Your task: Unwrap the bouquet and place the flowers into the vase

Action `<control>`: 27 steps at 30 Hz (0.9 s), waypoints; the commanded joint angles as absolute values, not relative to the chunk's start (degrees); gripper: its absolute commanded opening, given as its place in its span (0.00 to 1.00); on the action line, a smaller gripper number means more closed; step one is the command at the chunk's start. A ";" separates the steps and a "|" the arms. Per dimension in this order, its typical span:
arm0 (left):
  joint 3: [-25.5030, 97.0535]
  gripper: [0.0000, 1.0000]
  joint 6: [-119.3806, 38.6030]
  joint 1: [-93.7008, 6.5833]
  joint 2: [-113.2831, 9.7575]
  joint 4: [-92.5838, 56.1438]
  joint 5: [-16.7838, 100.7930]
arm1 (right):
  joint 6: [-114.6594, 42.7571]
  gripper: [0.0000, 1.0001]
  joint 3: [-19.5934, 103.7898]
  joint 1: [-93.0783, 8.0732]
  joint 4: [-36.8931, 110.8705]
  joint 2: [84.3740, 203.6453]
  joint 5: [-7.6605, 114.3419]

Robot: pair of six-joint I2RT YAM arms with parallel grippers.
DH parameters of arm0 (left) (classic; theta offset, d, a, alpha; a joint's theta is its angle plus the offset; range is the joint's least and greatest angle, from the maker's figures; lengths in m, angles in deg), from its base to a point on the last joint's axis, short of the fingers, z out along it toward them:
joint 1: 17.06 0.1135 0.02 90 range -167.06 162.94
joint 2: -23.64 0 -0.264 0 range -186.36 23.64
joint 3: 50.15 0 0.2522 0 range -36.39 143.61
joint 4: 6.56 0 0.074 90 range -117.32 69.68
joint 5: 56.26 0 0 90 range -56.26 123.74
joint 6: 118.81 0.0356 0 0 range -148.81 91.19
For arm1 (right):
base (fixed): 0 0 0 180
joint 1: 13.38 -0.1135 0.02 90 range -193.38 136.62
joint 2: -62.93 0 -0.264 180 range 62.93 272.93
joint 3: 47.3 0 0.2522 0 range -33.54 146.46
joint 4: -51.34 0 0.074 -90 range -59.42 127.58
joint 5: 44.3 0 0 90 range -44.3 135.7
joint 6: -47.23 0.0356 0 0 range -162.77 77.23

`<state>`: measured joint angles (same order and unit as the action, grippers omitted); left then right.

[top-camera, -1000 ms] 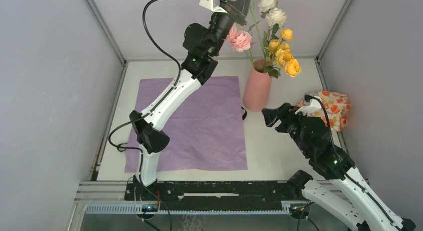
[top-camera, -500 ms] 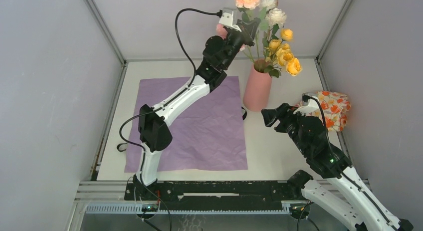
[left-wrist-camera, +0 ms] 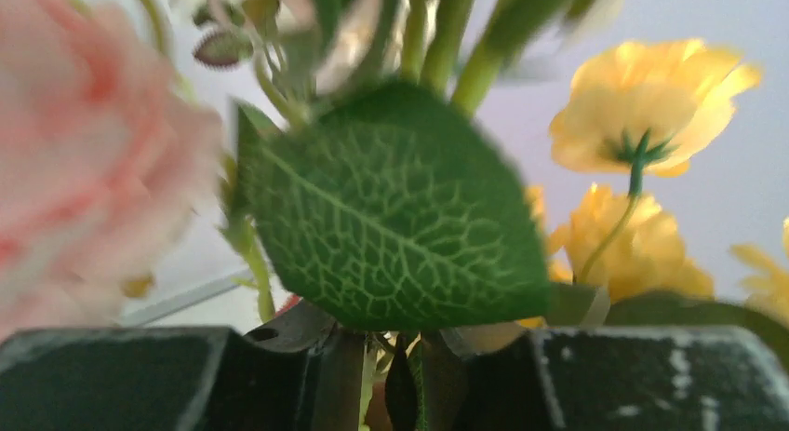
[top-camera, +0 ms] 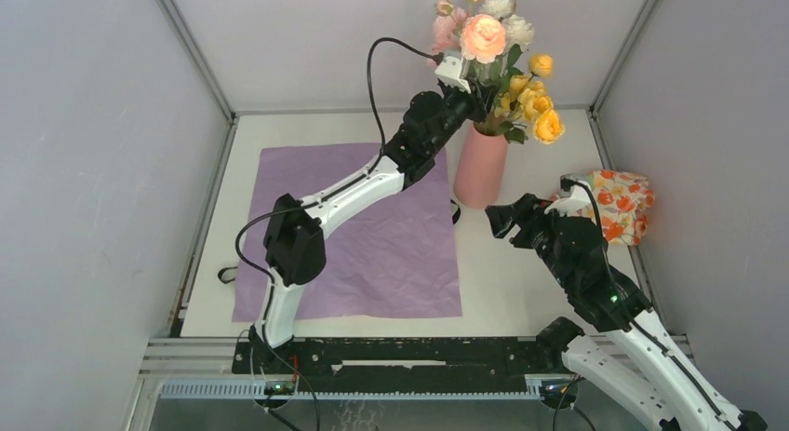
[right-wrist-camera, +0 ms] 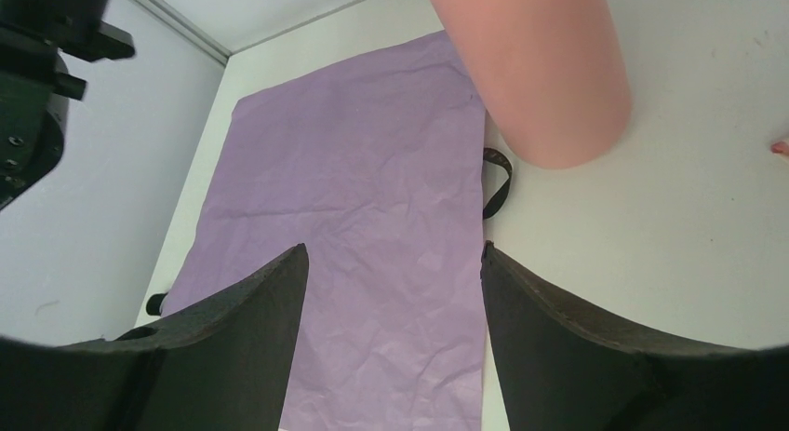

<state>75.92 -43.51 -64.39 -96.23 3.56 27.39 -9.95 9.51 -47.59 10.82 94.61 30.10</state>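
The salmon-pink vase (top-camera: 480, 166) stands at the back of the table, its base also in the right wrist view (right-wrist-camera: 549, 68). The flowers (top-camera: 524, 94) stand in it: yellow, white and pink roses. A peach rose (top-camera: 483, 37) rises above my left gripper (top-camera: 476, 88), which sits at the vase mouth among the stems. In the left wrist view its jaws (left-wrist-camera: 407, 375) stand slightly apart, with a thin stem and a dark leaf loose between them. My right gripper (top-camera: 500, 219) hovers open and empty right of the vase. The bouquet as a wrapped bundle is out of view.
A purple paper sheet (top-camera: 372, 235) lies spread flat left of the vase. A black ribbon loop (right-wrist-camera: 498, 180) lies at its right edge. An orange-flowered cloth bundle (top-camera: 621, 200) sits by the right wall. A big green leaf (left-wrist-camera: 391, 208) fills the left wrist view.
The left arm swung right and down, carrying the peach rose from high at the back to the vase mouth. Its jaws have parted a little. The right arm has barely moved.
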 commanded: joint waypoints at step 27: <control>52.47 0.65 -45.36 -67.95 -78.65 -1.08 22.05 | -10.03 0.77 9.39 -45.96 11.13 92.81 32.08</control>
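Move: The vase mouth lies almost straight below my left hand, about 12 cm down. The peach roses, their stem between my barely open fingers, bloom some 15 cm above the hand and 3 cm ahead. The yellow roses stand about 9 cm to its right, 2 cm ahead and slightly lower; the pink roses 5 cm left, 4 cm ahead and 5 cm up. From my right hand the vase mouth is roughly 21 cm straight ahead, 2 cm higher. I spread my left fingers, already starting to open, to well over half of their range and let go of the peach roses' stem, while the hand sinks about 9 cm beside the flowers towards the height of the vase mouth. As the descent eases, I draw back some 4 cm and a little less to the left, clear of the stems, with the fingertips tipping down some 10 degrees. ##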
